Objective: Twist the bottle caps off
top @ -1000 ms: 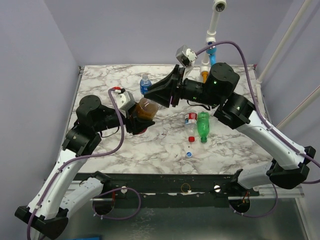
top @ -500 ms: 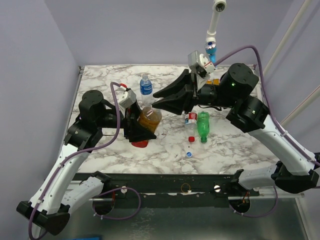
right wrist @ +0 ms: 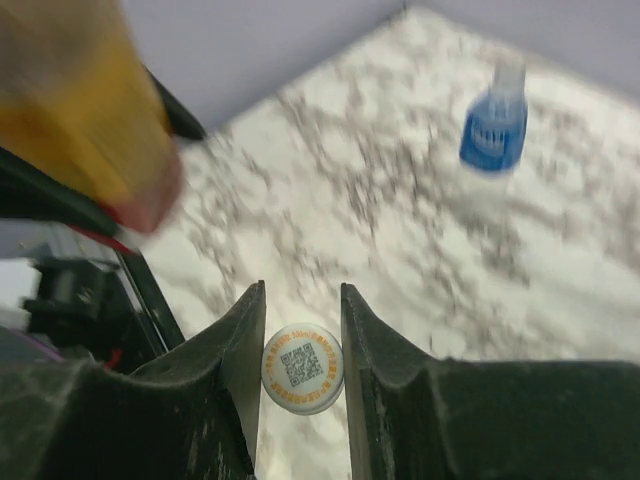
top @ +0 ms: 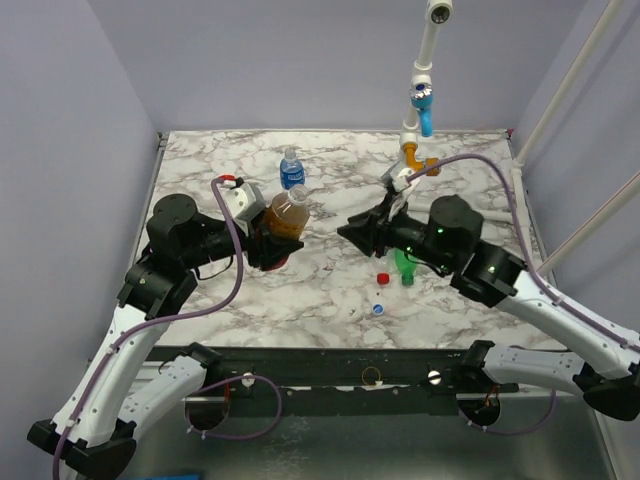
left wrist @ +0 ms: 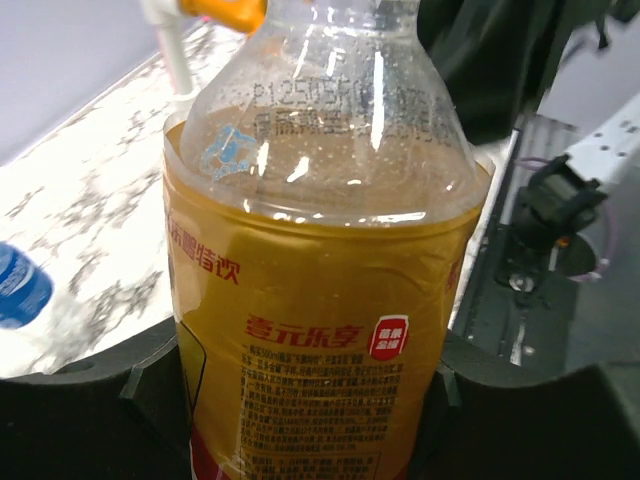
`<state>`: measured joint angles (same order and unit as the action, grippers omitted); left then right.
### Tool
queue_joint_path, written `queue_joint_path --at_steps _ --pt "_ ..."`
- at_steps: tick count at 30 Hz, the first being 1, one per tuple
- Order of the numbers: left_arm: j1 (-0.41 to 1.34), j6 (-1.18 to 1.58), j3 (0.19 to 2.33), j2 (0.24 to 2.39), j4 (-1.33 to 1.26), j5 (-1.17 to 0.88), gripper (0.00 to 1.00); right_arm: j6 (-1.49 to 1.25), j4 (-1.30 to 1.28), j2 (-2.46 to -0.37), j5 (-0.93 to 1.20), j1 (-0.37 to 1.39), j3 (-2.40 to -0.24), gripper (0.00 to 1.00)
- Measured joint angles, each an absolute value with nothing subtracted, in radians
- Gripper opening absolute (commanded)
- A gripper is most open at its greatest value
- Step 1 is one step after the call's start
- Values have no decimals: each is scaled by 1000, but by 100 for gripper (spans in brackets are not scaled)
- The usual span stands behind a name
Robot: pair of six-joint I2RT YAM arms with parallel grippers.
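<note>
My left gripper [top: 271,243] [left wrist: 310,410] is shut on the amber bottle [top: 286,213] [left wrist: 320,300] with the red-gold label, holding it by the body high above the table. Its neck shows no cap in the top view. My right gripper [top: 353,231] [right wrist: 301,300] is shut on a white cap [right wrist: 302,367] printed with a square code, to the right of that bottle and apart from it. The blue-label bottle [top: 291,168] [right wrist: 493,130] stands upright behind. A green bottle [top: 405,263] lies partly under my right arm. A red cap [top: 383,278] is on a clear bottle lying down, and a bluish-white cap [top: 378,309] lies loose on the marble.
A white pipe with a blue fitting [top: 424,103] and an orange fitting [top: 413,156] rises at the back right. A black rail [top: 330,365] runs along the table's near edge. Purple walls close in the left and back sides.
My right gripper has drawn away from the amber bottle's mouth, down and to the right, with the white cap in it. My left arm has shifted the bottle back to the left.
</note>
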<state>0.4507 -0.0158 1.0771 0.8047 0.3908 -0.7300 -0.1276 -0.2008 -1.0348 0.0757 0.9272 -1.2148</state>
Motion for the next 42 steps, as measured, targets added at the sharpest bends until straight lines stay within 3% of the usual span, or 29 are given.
queue_joint_path --at_steps 7,21,23,28,32,42 --pt "451 -58 1041 793 392 -582 17 -239 -151 -1126 -5 927 -842 9" --pt "451 -70 1039 780 390 -519 17 -393 159 -1412 -137 927 -577 12" --pt "451 -70 1039 781 390 -519 17 -413 190 -1448 -159 927 -554 19" --pt "451 -71 1039 784 390 -519 17 -472 270 -1468 -200 927 -510 55" --pt "451 -71 1039 786 389 -524 17 -500 307 -1456 -210 928 -493 74" --pt "451 -70 1038 793 383 -561 17 -485 164 -1194 -199 937 -528 85"
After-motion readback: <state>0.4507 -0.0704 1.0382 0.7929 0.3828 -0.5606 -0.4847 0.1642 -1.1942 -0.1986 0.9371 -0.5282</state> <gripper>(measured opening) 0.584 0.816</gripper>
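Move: Below the right hand, which already holds the white cap, lies the bare table spot it is bound for: some 38 cm down, 2 cm ahead and 3 cm to the right. The blue cap lies about 4 cm nearer the base than that spot and 6 cm right of it; the red-capped bottle's middle is roughly 15 cm beyond the spot and 7 cm right. From the left hand the spot is about 18 cm right, 4 cm ahead and 34 cm down. Dropping fast through some 37 cm almost straight down, drifting slightly right and forward, the right hand carries the white cap to the table while its fingers tip downward and swing clockwise. There the fingers open wide, let go of the cap, and the hand climbs back about 8 cm. The left hand keeps its grip on the gold bottle, easing about 3 cm forward and a little left, turning slightly counter-clockwise. ##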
